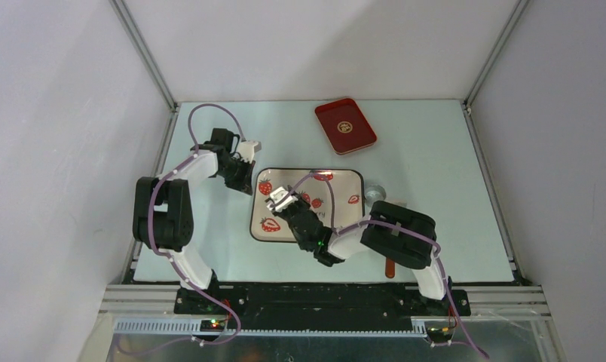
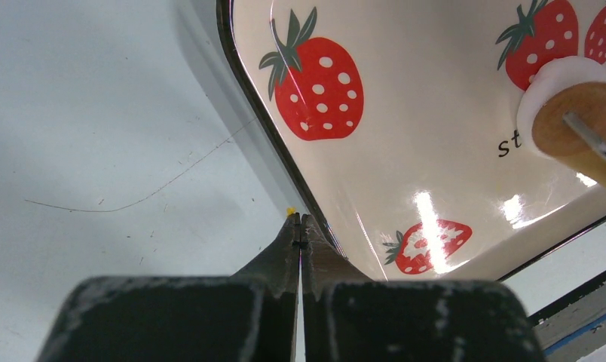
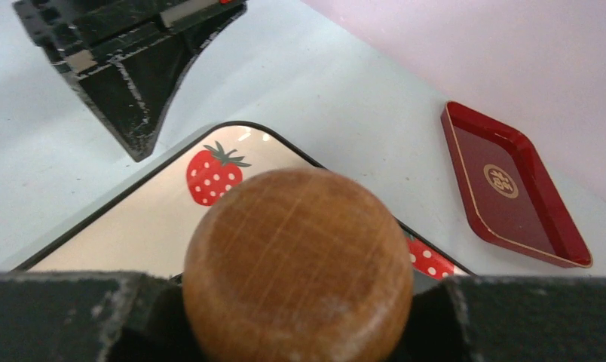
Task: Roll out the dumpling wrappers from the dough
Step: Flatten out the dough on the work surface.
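A wooden rolling pin [image 3: 296, 256] fills the right wrist view end-on, with my right gripper [image 3: 296, 309] shut on it over the strawberry-print tray [image 1: 347, 183]. In the left wrist view the pin's end [image 2: 583, 124] rests on a small white lump of dough [image 2: 543, 89] lying on the tray [image 2: 420, 128]. My left gripper [image 2: 300, 220] is shut with nothing in it, its tips at the tray's left rim on the table. From above, the left gripper [image 1: 245, 179] sits at the tray's far left corner and the right gripper [image 1: 280, 200] is over the tray's left half. The dumpling wrappers are out of view.
A red tray [image 1: 345, 125] lies at the back of the table, also in the right wrist view [image 3: 511, 188]. A small silvery cup [image 1: 374, 193] stands just right of the strawberry tray. A brown stick-like piece [image 1: 390, 268] pokes out under the right arm.
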Controlling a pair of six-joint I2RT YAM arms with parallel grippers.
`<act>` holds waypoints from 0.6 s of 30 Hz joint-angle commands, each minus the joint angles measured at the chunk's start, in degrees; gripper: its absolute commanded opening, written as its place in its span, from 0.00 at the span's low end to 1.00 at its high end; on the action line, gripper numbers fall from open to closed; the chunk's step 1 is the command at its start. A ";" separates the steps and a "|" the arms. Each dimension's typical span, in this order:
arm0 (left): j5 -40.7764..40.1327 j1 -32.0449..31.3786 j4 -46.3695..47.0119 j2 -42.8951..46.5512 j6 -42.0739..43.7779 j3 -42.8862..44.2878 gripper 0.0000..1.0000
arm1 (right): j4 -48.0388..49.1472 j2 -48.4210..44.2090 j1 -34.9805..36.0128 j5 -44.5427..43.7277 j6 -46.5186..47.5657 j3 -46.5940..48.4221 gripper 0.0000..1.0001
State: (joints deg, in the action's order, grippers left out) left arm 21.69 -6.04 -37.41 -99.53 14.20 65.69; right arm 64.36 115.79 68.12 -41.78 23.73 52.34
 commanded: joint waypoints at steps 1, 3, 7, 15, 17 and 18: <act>1.48 -0.25 0.12 4.61 1.15 -0.14 0.00 | 1.48 0.77 1.35 -0.85 -1.07 -1.01 0.00; 1.46 -0.23 0.14 1.65 1.06 -0.08 0.00 | 0.46 0.30 1.06 -0.85 -1.92 -1.01 0.00; 1.58 -0.23 0.10 0.86 0.85 0.00 0.01 | -0.60 -0.04 -0.01 -1.00 -2.67 -1.03 0.00; 1.65 -0.36 0.08 -0.03 0.63 0.05 0.40 | -1.27 -0.93 -1.84 -0.83 -3.37 -1.93 0.00; 1.68 -0.35 0.10 -0.57 0.42 0.12 0.45 | -1.30 -1.04 -2.19 -0.66 -3.45 -2.10 0.00; 1.75 -0.36 0.07 -1.00 0.34 0.24 0.46 | -1.33 -1.10 -2.33 -0.67 -3.48 -2.13 0.00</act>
State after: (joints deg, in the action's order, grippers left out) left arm 22.11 -6.04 -37.47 -99.44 14.04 65.58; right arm 64.62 115.50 67.05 -41.47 21.80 51.68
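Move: The dough disc is under the roller that the right hand already holds by its handle: roughly 1 cm back, 5 cm to the right and 10 cm below that hand. The tray's middle is some 7 cm to the right of the right hand and 1 cm back; the metal cup is about 26 cm to its right and 1 cm ahead. For the left hand, the tray's left rim is level with it, about 1 cm to the right and 1 cm below, with the dough some 14 cm right, 4 cm back and 3 cm below. Keeping its grip on the upright roller handle, the right hand first eases back and left by not quite 1 cm, then reverses and pushes the roller forward and right about 1.5 cm at an unchanged height, still on the dough and with the wrist almost steady. Meanwhile the left hand stays where it is at the tray's left side and opens its shut fingers to nearly half, one to each side of the rim, without closing on it. ##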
